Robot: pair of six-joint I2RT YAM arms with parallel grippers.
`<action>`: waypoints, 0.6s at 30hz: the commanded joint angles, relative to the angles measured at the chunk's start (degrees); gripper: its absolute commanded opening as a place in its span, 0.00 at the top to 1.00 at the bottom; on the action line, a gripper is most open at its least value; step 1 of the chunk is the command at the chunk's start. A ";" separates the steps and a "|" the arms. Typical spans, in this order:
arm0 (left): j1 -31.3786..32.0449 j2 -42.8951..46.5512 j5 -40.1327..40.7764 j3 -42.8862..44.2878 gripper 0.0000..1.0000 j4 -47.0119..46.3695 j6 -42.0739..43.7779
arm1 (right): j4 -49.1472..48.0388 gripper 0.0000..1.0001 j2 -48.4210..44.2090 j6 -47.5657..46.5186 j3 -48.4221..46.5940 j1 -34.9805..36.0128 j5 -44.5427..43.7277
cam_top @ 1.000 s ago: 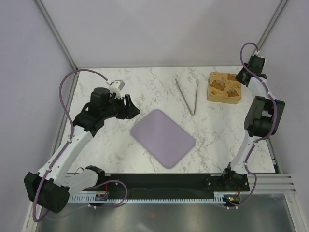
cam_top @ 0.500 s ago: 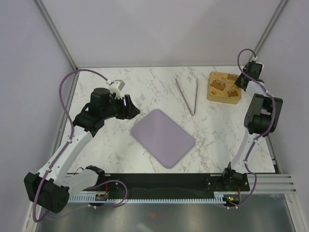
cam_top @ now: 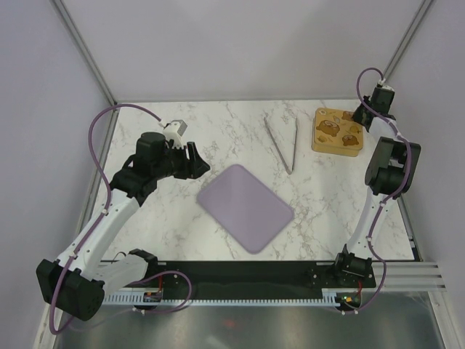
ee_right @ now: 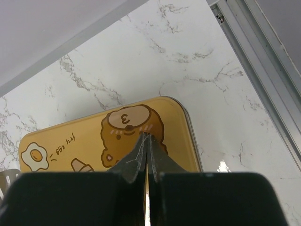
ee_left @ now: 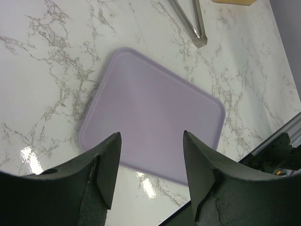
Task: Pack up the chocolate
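Observation:
No chocolate shows in any view. A yellow tin point(cam_top: 336, 132) with cartoon bears printed on its closed lid point(ee_right: 94, 136) sits at the back right of the table. My right gripper point(ee_right: 147, 136) is shut with nothing between its fingers, its tips just over the bear drawing near the tin's right end point(cam_top: 361, 116). My left gripper point(cam_top: 200, 164) hovers over the marble left of the lilac mat point(cam_top: 245, 207). It stands open and empty point(ee_left: 150, 136), with the mat point(ee_left: 150, 103) seen between its fingers.
Metal tongs point(cam_top: 283, 142) lie on the marble between the mat and the tin, their closed end toward the front point(ee_left: 200, 40). The right wall rail point(ee_right: 263, 61) runs close beside the tin. The table's front rail point(ee_left: 277, 141) lies on the near side of the mat.
The right wrist has swung a little and is still moving by the tin's right end, jaws still shut. The left arm has not moved.

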State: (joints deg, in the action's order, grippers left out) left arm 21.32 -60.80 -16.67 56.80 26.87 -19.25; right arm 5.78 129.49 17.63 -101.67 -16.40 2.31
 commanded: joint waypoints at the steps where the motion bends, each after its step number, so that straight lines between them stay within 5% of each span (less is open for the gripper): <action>1: -0.32 0.41 0.76 0.16 0.37 -2.00 2.46 | 6.08 0.96 -0.89 -1.45 -1.69 0.05 2.18; 5: -0.32 1.90 0.58 0.16 0.37 -2.09 2.72 | 8.80 0.79 -9.41 -3.91 -0.90 3.56 -1.86; 7: -0.32 2.61 0.32 -0.02 0.37 -2.52 2.72 | 11.44 0.61 -14.67 -4.53 -0.29 6.90 -5.19; 10: -0.32 4.54 -0.91 -0.63 0.37 -4.10 2.46 | 12.67 0.02 -22.23 -4.53 3.13 11.12 -5.12; 18: -0.32 10.08 -1.18 -3.36 0.32 -8.76 2.19 | 12.94 0.02 -43.58 1.68 22.64 17.53 2.53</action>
State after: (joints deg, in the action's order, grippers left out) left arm 21.28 -52.31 -16.91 54.28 22.98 -18.76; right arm 17.21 90.85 15.38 -84.12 1.48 2.24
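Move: The lid on the chocolate box lies right under the right hand's shut fingertips, which are at its far right corner area: the box's middle is about 7 cm to the left, 7 cm back and 3 cm lower. The tongs lie on the table some 30 cm to the right hand's left and 10 cm back; the purple tray is about 46 cm left and 36 cm back. From the left hand, the box is roughly 25 cm ahead, 52 cm to the right and 17 cm lower. The closed lid is left alone as the right fingertips lift off its far right part; the hand sweeps left and up about 18 cm each way while drawing back some 11 cm, across the box and towards the tongs' side, fingers opening wide, wrist turning nearly 20 degrees counter-clockwise and tipping up slightly. The empty left hand rises a little late, about 4 cm, tipping up. ##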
